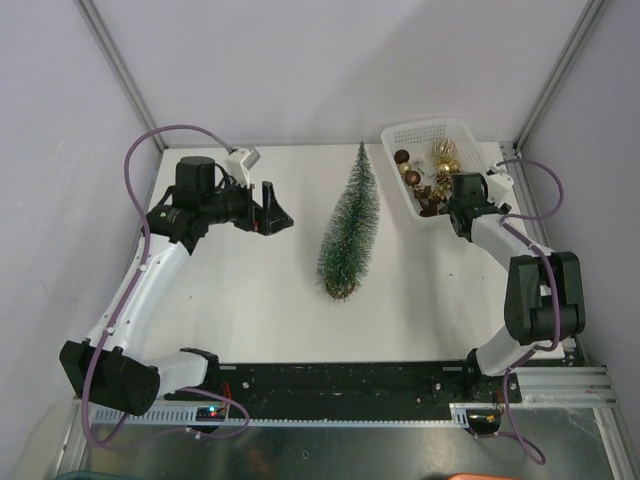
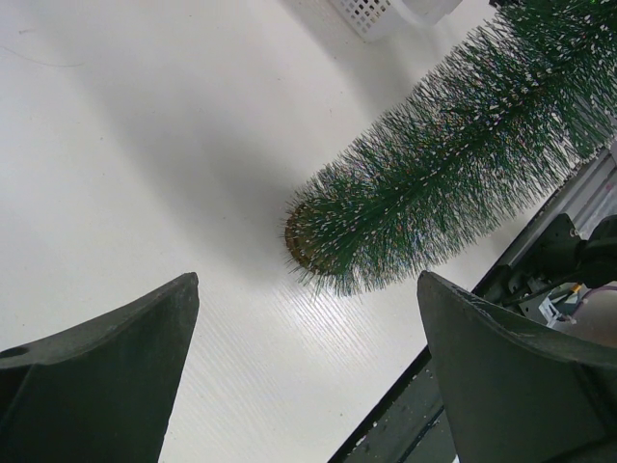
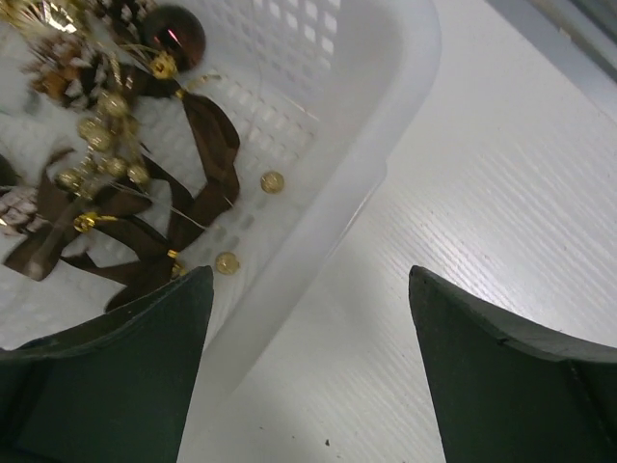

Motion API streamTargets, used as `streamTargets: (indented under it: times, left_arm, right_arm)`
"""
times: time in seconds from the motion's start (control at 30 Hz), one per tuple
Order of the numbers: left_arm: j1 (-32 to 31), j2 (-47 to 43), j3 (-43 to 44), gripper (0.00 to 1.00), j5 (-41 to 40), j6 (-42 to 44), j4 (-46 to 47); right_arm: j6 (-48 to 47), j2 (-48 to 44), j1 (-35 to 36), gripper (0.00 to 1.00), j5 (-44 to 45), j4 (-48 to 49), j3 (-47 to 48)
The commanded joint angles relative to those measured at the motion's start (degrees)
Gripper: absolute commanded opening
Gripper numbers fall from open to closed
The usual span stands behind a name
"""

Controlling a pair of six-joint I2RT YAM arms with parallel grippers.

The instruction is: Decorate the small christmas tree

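Note:
The small christmas tree, a slim dark green frosted cone on a round brown base, stands upright mid-table. My left gripper hovers to its left, pointing at it, a short gap away. In the left wrist view the tree lies beyond the left gripper, which is open and empty. My right gripper hangs over the near rim of the white basket. The right gripper is open and empty, one finger over the basket's inside and the other over the table.
The basket holds a brown bauble, brown ribbon bows, small gold beads and a pine cone. A black rail runs along the near table edge. Grey walls close in the left, back and right sides.

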Motion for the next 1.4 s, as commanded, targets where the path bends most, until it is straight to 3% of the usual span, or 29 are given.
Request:
streamTargets:
  times: [0.0, 0.2, 0.53, 0.67, 0.8, 1.0, 1.37]
  left_arm:
    - [0.3, -0.1, 0.6, 1.0, 0.1, 0.7, 1.4]
    - [0.4, -0.1, 0.6, 1.0, 0.1, 0.3, 1.5]
    - [0.3, 0.0, 0.2, 1.0, 1.3, 0.2, 1.7]
    - [0.4, 0.1, 0.0, 1.0, 1.4, 0.7, 1.7]
    - [0.3, 0.3, -0.4, 1.0, 0.6, 1.7, 1.6]
    - [0.3, 0.7, -0.9, 1.0, -0.1, 2.6, 1.6]
    - [0.3, 4.9, 1.9, 1.0, -0.9, 2.9, 1.6]
  right_arm:
    - [2.4, 1.3, 1.1, 0.86, 3.1, -3.4, 1.3]
    - [5.3, -4.1, 1.8, 0.85, 4.2, -6.3, -4.2]
    - [11.8, -32.3, 4.0, 0.83, 3.6, -15.0, -24.6]
    - [14.1, -41.9, 7.6, 0.83, 4.7, -21.1, -26.5]
    - [12.9, -46.4, 8.1, 0.84, 3.4, -23.3, -21.9]
    - [6.9, -40.7, 7.9, 0.86, 0.3, -17.1, -9.2]
    - [0.5, -9.3, 2.7, 0.84, -7.2, -2.2, 8.2]
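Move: My right hand is open at the white basket's near wall, close to its right corner. The basket's middle lies about 12 cm ahead, 7 cm to the left and a few centimetres lower. In it, the brown ribbon bow is some 10 cm left and 3 cm ahead of my hand; the big gold ball is 17 cm ahead, 6 cm left. From my left hand the basket's middle is about 25 cm forward, 40 cm right and well below. I drag the basket back towards me by its near wall, my right hand's left finger inside it and the right one outside, sinking slightly and then pulling some 17 cm back. I then rise about 14 cm clear of it and swing some 15 cm forward over the decorations, fingers open and tipping up about 15 degrees. Late on, my left hand sinks 2 cm. ##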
